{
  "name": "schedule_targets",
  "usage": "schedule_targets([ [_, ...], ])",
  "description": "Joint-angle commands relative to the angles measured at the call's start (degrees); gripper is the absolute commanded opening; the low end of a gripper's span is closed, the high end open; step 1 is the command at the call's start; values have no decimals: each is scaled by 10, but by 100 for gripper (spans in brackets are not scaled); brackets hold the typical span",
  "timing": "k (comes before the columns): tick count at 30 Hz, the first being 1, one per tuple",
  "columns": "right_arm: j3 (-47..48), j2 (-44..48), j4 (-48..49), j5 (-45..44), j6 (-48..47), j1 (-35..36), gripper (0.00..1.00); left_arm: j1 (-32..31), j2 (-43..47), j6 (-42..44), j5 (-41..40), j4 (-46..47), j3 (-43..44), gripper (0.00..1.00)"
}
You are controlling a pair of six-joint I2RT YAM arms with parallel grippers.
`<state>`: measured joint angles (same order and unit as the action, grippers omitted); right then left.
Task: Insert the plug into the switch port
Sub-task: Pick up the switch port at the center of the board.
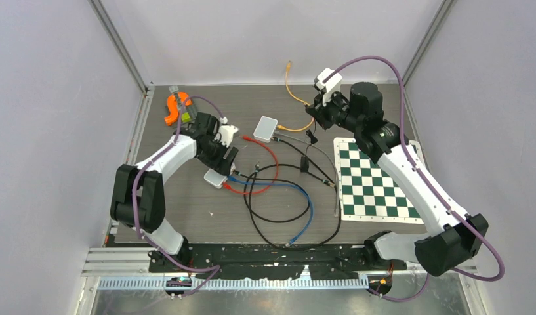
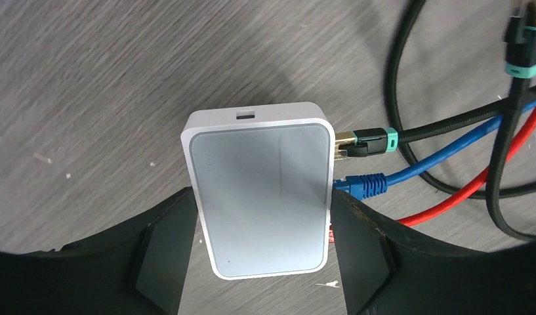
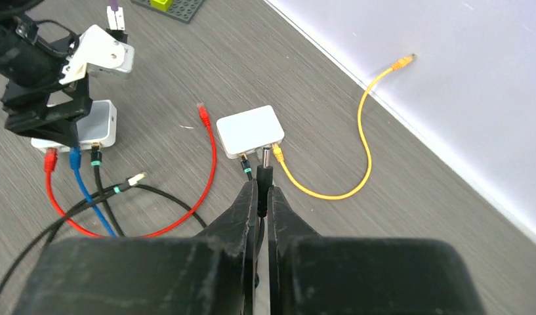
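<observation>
In the right wrist view my right gripper (image 3: 263, 187) is shut on a black plug (image 3: 264, 172). Its metal tip points at the cable side of the far white switch (image 3: 250, 129) and is still high up and well away from it. That switch (image 1: 267, 128) holds a yellow cable (image 3: 330, 193) and a black cable. My left gripper (image 2: 262, 210) is shut on the near white switch (image 2: 260, 197), one finger on each long side. That switch has black, blue and red cables in its right side. In the top view my left gripper (image 1: 219, 165) sits over the near switch (image 1: 214, 178), and my right gripper (image 1: 312, 123) is right of the far switch.
Red, blue and black cables (image 1: 278, 197) loop over the table's middle. A green chessboard mat (image 1: 376, 180) lies at the right. An orange tool (image 1: 174, 108) lies at the back left. The yellow cable's free end (image 1: 289, 64) reaches the back wall.
</observation>
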<state>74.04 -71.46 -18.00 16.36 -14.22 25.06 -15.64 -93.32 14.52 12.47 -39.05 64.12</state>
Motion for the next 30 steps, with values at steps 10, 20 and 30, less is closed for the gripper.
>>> schedule_targets([
  [10,91,-149,-34,166,-289,-26,5,-1,96,192,154,107,-64,53],
  [20,-67,-231,138,201,-536,41,5,-8,153,289,230,225,-147,53],
  [30,-68,-312,227,71,-598,153,5,-8,174,354,258,201,-168,54],
])
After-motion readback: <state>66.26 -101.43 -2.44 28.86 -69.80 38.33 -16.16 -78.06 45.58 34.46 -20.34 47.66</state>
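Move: The plug in the right fingers starts high. The switch port in the left hand lies about 25 cm to the right hand's left, some 4 cm back and 26 cm below. From the right hand, the second white box is roughly 10 cm ahead, 11 cm left and 31 cm below, and the loose red plug 7 cm ahead, 17 cm left and 32 cm below. The left hand has the plug about 25 cm right, 4 cm ahead and 26 cm above. Still pinching the plug, the right hand swoops down about 21 cm and 14 cm left towards the switch port, bowing forward then back, while its wrist rolls and swings round until the fingers point left and down. The left hand keeps its grip on the switch port and brings it some 5 cm right and 3 cm up, turning it clockwise and tipping it up to meet the plug. ##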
